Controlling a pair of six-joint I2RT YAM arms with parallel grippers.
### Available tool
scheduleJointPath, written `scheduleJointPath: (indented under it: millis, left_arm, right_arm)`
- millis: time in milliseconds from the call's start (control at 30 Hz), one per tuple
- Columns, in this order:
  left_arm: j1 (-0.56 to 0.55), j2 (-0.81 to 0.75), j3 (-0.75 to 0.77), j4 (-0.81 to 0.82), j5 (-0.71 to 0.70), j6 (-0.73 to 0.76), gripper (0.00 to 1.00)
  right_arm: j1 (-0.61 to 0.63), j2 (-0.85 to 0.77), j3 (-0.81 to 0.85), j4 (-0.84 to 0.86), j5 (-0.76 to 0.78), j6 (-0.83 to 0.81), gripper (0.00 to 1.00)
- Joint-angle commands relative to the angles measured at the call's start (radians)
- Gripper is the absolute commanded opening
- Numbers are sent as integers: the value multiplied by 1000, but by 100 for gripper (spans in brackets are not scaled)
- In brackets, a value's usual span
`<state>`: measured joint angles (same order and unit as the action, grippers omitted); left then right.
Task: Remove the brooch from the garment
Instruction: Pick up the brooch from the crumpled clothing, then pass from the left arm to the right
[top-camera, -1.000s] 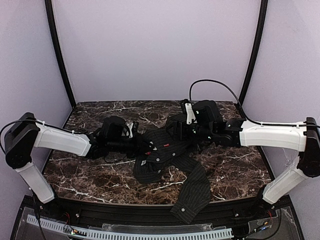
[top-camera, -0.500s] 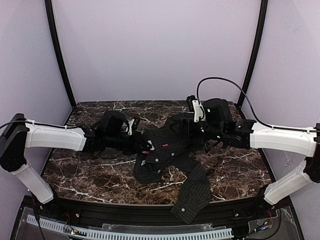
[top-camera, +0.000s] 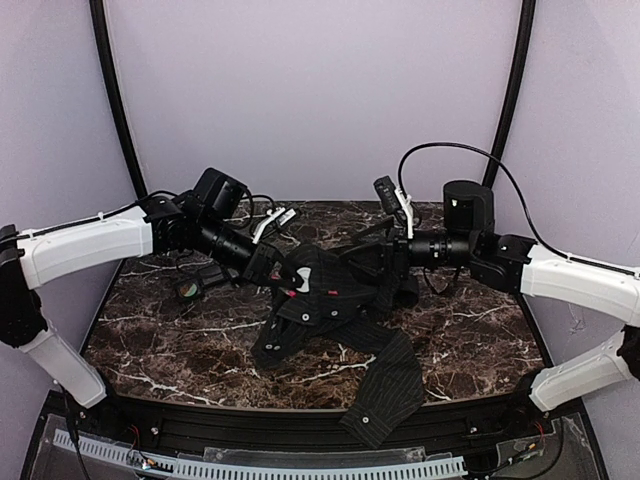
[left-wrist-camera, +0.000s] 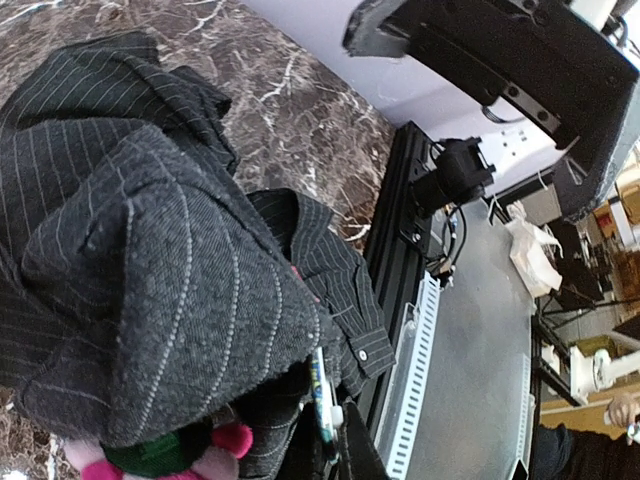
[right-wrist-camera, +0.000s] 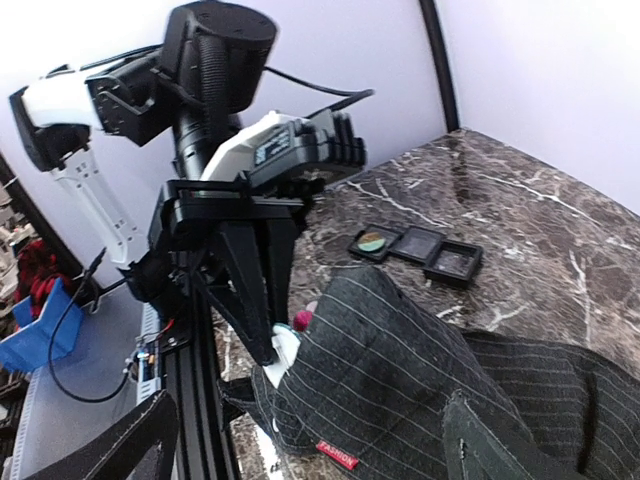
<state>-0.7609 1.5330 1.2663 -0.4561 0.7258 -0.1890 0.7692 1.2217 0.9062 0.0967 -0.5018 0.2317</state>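
The garment (top-camera: 335, 305) is a dark pinstriped shirt, one part raised off the marble table. My left gripper (top-camera: 283, 282) is shut on a fold of it. The brooch (top-camera: 291, 292), pink-petalled, sits pinned in the cloth right beside those fingertips. In the left wrist view the brooch (left-wrist-camera: 170, 455) shows a green centre at the bottom edge, under the bunched garment (left-wrist-camera: 150, 250). The right wrist view shows the left gripper (right-wrist-camera: 277, 345) pinching the garment (right-wrist-camera: 450, 380) next to the brooch (right-wrist-camera: 303, 320). My right gripper (top-camera: 387, 262) stands open, close to the shirt and holding nothing.
Three small black square trays (right-wrist-camera: 415, 245) lie in a row on the table (top-camera: 470, 340) below the left arm; one holds a round disc (top-camera: 187, 290). A sleeve (top-camera: 385, 400) hangs over the table's front edge. A red label (right-wrist-camera: 337, 455) is sewn on the shirt.
My left arm has risen and swung up, lifting the part of the shirt it holds off the table. My right gripper has opened wider and drawn back and up from the cloth.
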Motion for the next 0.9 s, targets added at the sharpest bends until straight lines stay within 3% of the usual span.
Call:
scheduleJointPath:
  millis: [0, 333, 867]
  left_arm:
    - [0, 23, 70, -197, 149, 259, 1]
    - [0, 40, 87, -213, 228, 356, 1]
    - [0, 57, 87, -218, 253, 364, 1]
  right_arm:
    - [-11, 67, 72, -27, -252, -42, 89]
    - [5, 210, 106, 13, -430, 27, 75]
    - [70, 344, 145, 85, -459, 72, 35]
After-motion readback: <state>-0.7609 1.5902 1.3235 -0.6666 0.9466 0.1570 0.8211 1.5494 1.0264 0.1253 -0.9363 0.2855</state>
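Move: The left hand already has the brooch pinched at its fingertips, its white back showing. From the open right hand, the raised garment fold beside the brooch lies about 6 cm left, 2 back and 6 lower, and the brooch about 10 left, 2 back and 6 lower. The red label sits some 4 left, 5 back and 10 below the right hand. Right hand travels left, down and back some 10 cm, half closing by the fold; left draws brooch back. ##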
